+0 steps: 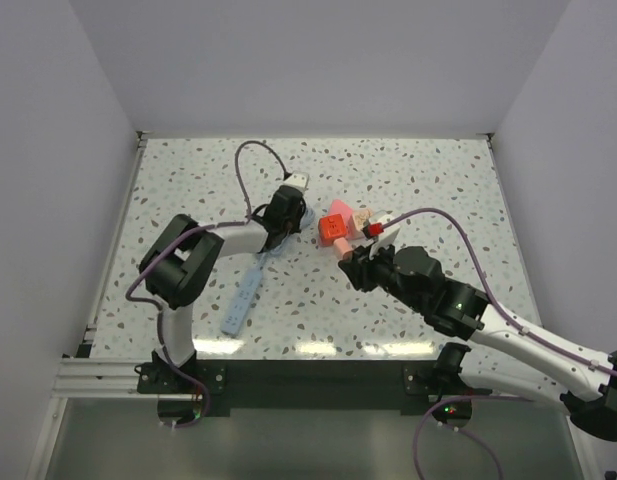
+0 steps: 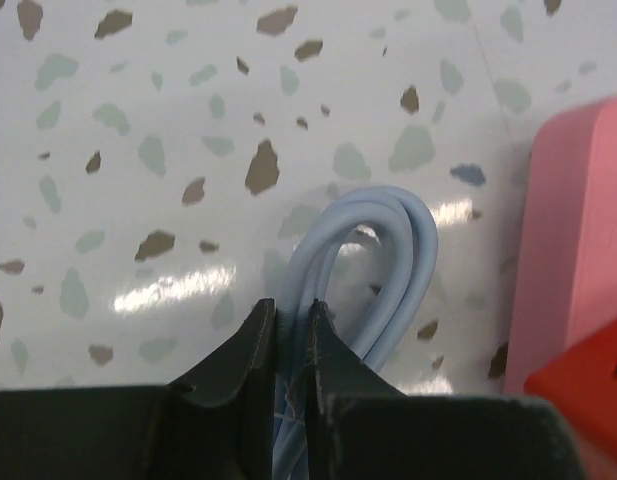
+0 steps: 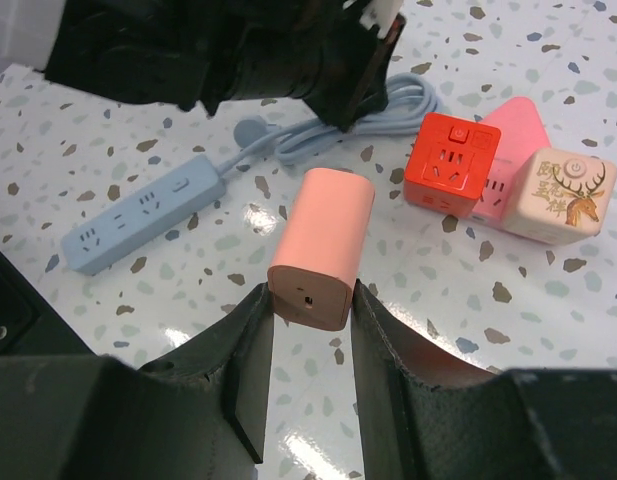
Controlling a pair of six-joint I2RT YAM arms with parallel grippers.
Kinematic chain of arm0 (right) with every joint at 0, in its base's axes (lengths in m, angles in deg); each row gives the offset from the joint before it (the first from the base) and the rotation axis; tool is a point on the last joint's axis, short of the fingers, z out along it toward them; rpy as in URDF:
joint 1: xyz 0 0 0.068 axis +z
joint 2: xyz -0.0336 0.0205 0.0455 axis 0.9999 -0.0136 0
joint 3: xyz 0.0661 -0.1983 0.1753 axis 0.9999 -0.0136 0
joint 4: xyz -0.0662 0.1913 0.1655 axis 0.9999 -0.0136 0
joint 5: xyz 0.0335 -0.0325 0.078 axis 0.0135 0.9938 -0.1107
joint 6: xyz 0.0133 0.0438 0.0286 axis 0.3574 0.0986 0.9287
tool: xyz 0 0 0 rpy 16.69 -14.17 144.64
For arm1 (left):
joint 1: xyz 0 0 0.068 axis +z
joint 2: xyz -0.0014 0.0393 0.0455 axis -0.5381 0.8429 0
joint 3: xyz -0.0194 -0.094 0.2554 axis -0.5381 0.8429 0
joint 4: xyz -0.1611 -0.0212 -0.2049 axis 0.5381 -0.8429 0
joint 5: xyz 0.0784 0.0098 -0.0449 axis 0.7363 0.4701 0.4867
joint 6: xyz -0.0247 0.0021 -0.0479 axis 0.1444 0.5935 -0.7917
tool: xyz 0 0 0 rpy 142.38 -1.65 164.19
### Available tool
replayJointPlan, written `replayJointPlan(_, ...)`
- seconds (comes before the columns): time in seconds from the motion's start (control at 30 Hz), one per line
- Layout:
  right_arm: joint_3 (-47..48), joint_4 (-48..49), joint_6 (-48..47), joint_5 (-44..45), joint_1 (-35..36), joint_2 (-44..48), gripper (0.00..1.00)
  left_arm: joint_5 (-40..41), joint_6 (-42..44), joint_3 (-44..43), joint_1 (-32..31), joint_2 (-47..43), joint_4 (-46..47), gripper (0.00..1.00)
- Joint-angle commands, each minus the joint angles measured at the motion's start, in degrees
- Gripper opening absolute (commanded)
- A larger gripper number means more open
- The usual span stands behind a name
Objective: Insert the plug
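Note:
The plug (image 3: 323, 245) is a salmon-orange rounded block held high above the speckled table. My right gripper (image 3: 310, 295) is shut on its near end, one finger on each side. In the top view my right gripper (image 1: 351, 260) sits just in front of the cluster of blocks, and the plug is visible between its fingers. The light-blue power strip (image 3: 138, 212) (image 1: 242, 295) lies flat to the left, sockets up. My left gripper (image 2: 293, 312) (image 1: 288, 222) is shut on the strip's looped light-blue cable (image 2: 383, 260), pinching one strand.
A bright red socket cube (image 3: 451, 165) (image 1: 331, 230), a pink triangular block (image 3: 518, 120) (image 2: 573, 240) and a beige cube with a deer print (image 3: 566, 195) stand together right of the cable loop. The left arm (image 3: 218, 50) fills the top of the right wrist view.

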Motion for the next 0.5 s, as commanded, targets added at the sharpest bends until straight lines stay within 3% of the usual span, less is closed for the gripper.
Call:
replayJointPlan(0.0, 1.9, 2.6, -1.0, 2.2, -0.5, 0.6, 0.00, 1.7, -6.2, -14.8, 0.6, 6.2, -2.0, 0.00)
replayJointPlan(0.17, 1.6, 2.4, -0.8, 1.8, -1.0, 0.7, 0.00, 1.8, -10.9, -31.6, 1.8, 17.5, -10.7, 0.00)
replayJointPlan(0.3, 1.7, 1.9, -0.7, 1.0, -1.2, -0.2, 0.00, -0.9, -12.3, -34.0, 2.2, 20.4, -10.8, 0.00)
replayJointPlan(0.4, 2.5, 1.8, -1.4, -1.4, -1.3, -2.1, 0.00, -2.6, -12.2, -30.7, 2.2, 17.4, -7.5, 0.37)
replayJointPlan(0.43, 2.6, 1.9, -2.1, -2.2, -1.3, -2.7, 0.00, -2.6, -11.7, -29.5, 2.2, 16.2, -6.5, 0.66)
replayJointPlan(0.47, 3.0, 1.9, -2.7, -2.9, -1.3, -3.3, 0.00, -2.6, -11.3, -27.0, 2.1, 14.8, -5.7, 0.82)
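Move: The left hand, already pinching the bundled cable low over the table, takes it to a clear spot about 10 cm ahead and 6 cm to its right. From that hand, the pink block is some 10 cm right and level with it, and the red block about 9 cm right and 4 cm back. The power strip is roughly 21 cm back and 12 cm left. From the right hand, the spot lies some 28 cm ahead, 12 cm left and 20 cm below. The left hand drags the cable about 10 cm forward and 6 cm right past the pink block, then lets go. ##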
